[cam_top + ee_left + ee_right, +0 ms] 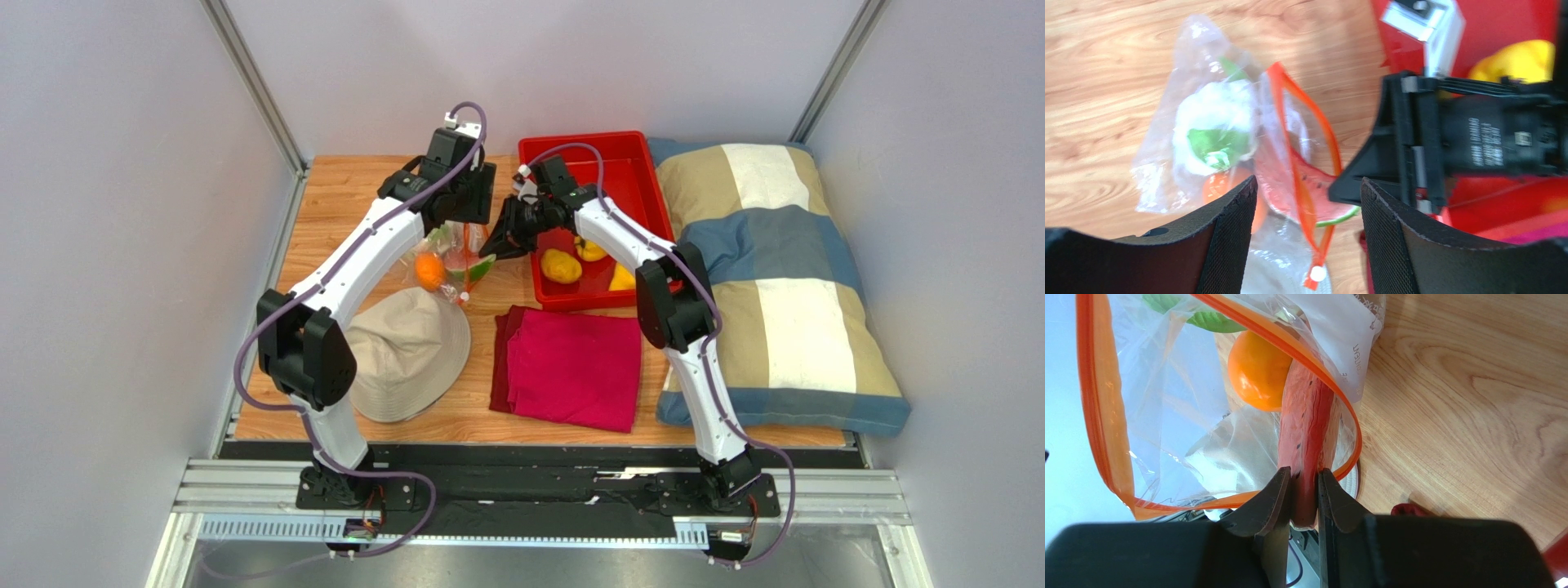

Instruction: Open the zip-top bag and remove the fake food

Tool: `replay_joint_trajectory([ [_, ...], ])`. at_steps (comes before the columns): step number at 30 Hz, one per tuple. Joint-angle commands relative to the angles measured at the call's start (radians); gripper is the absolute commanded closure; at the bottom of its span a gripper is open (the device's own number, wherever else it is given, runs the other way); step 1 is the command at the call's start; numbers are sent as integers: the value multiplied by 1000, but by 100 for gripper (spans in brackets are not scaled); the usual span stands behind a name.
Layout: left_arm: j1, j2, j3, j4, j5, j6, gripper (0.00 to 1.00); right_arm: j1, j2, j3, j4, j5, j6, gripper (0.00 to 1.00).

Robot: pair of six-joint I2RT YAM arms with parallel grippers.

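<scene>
The zip-top bag (458, 249) lies on the wood left of the red tray, clear, with its orange zip strip (1316, 124) parted. Inside it I see a white cauliflower (1212, 131), an orange (1258, 370) and a watermelon slice (1306, 422). My right gripper (1304, 474) is shut on the watermelon slice at the bag's mouth; in the top view this gripper (503, 240) points left from the tray. My left gripper (1308, 185) hovers open above the bag and touches nothing. Two yellow fruits (562, 266) and a yellow pepper (623, 279) lie in the tray.
The red tray (620, 153) sits at the back centre. A striped pillow (779, 276) fills the right side. A beige hat (405, 349) lies front left and a folded magenta cloth (574, 365) front centre. The two grippers are close together over the bag.
</scene>
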Motion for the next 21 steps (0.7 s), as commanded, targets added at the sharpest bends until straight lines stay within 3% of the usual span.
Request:
replay_joint_trajectory([
  [1,-2,60,85,-111,-82,-13,32,1,-86,-1,29,-19,-1,100],
  [7,6,155,151,-168,-28,-19,32,1,-109,-19,29,-19,-6,100],
  [10,20,210,206,-217,-22,-7,45,-5,-126,-35,29,-19,-12,100],
  [13,46,226,222,-248,-3,-7,70,-18,-148,-53,-6,-13,-54,100],
  [14,60,212,221,-243,4,-5,87,-24,-168,-58,-23,-6,-75,100],
  [16,67,192,211,-228,23,18,98,-47,-194,-81,-78,13,-143,100],
  [21,75,160,214,-203,116,45,100,-122,-324,-107,-207,79,-314,100],
])
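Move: Just below the left hand, about 7 cm down, 2 cm to its left and 1 cm ahead, stands the left strand of the bag's orange zip rim. The orange lies some 5 cm back from that hand and 8 cm left, the cauliflower 9 cm left and 2 cm ahead. From the right hand, still holding the watermelon slice, the red tray's middle is roughly 18 cm right and 6 cm ahead; the lemon in it is 11 cm right and 2 cm back. Sinking about 7 cm with fingers tipping some 15 degrees further down, the left hand closes its open fingers on the near left strand of the zip rim, drifting 2 cm left as it shuts. The right hand keeps its pinch on the watermelon slice, first easing up 2 cm, then pulling right towards the tray, some 4 cm in all and speeding up. ##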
